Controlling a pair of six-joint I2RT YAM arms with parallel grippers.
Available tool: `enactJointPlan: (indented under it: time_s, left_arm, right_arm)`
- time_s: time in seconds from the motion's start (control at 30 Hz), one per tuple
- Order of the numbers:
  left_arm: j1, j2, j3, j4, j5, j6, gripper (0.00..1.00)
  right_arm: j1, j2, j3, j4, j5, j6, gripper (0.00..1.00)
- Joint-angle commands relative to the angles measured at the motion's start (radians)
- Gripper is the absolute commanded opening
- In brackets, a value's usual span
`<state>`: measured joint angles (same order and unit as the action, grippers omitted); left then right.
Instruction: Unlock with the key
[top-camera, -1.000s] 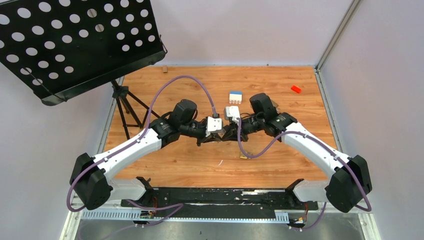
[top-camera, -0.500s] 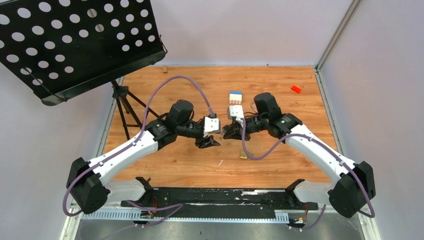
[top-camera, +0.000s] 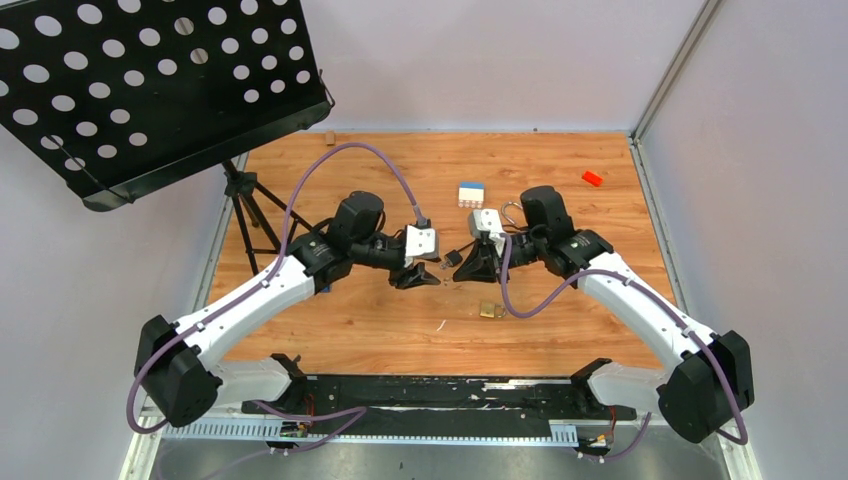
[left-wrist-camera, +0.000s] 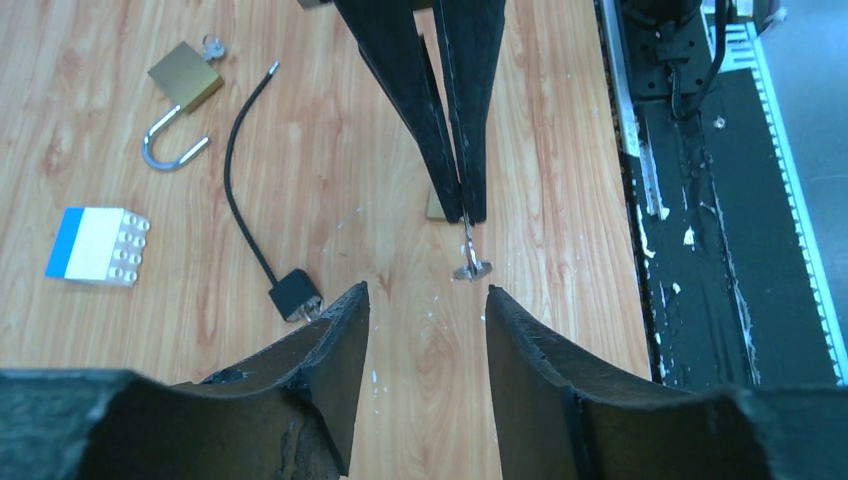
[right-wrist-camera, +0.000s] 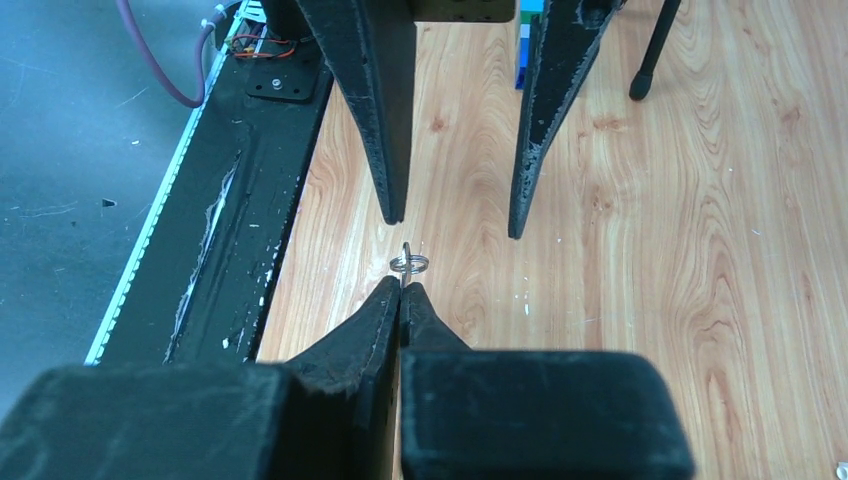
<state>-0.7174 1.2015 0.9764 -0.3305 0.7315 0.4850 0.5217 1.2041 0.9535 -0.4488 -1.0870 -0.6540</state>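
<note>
The key (left-wrist-camera: 470, 256), a tiny grey metal piece with a small ring (right-wrist-camera: 408, 263), sticks out of the tips of my right gripper (right-wrist-camera: 402, 289), which is shut on it well above the wood. My left gripper (left-wrist-camera: 425, 292) faces it, open with nothing between its fingers (right-wrist-camera: 385, 150), a short gap away. From above, the left gripper (top-camera: 420, 279) and the right gripper (top-camera: 463, 271) point at each other mid-table. A brass padlock (left-wrist-camera: 186, 75) with its shackle (left-wrist-camera: 170, 150) swung open lies farther back. A smaller brass padlock (top-camera: 490, 310) lies near the right gripper.
A black cable with a blocky end (left-wrist-camera: 293, 293) lies beside the left gripper. A blue and white brick (top-camera: 471, 193) and a red piece (top-camera: 592, 178) sit farther back. A black music stand (top-camera: 150, 80) overhangs the left side. The black mounting rail (top-camera: 440, 395) runs along the near edge.
My left gripper has opened and risen a little. My right gripper has stayed shut on the key and shifted a little to the right.
</note>
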Motion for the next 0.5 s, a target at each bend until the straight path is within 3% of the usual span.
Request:
enactJointPlan:
  time_s: [0.0, 0.23, 0.47]
  left_arm:
    - [0.006, 0.045, 0.073, -0.007, 0.08, 0.015, 0.51]
    - [0.006, 0.097, 0.115, -0.055, 0.121, 0.053, 0.37]
    - [0.004, 0.122, 0.132, -0.086, 0.152, 0.074, 0.36]
  right_arm:
    - [-0.012, -0.016, 0.004, 0.045, -0.072, 0.021, 0.0]
    - [-0.019, -0.004, 0.005, 0.051, -0.086, 0.028, 0.0]
    - [-0.025, 0.004, 0.007, 0.058, -0.087, 0.04, 0.0]
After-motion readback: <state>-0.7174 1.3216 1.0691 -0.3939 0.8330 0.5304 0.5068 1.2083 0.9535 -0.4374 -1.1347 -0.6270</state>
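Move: The key is in my right fingers, its bow and ring sticking out roughly 2 cm to their left and 1 cm lower. From my empty, half-open left hand it lies about 3 cm to the right, 1 cm back and 1 cm lower. On the table some 20 cm below, the small padlock sits about 10 cm to the left hand's right, level fore-and-aft; the black cable lock's head is about 10 cm ahead and 3 cm right. I bring my left hand about 1.5 cm to the right towards the key ring, rising slightly, then sinking a good centimetre, while the wrist swings some 5 degrees clockwise and the fingers narrow from half open to about a third, without shutting. The near-side fingertip comes right up to the ring. My right hand stays put and keeps its pinch on the key. ##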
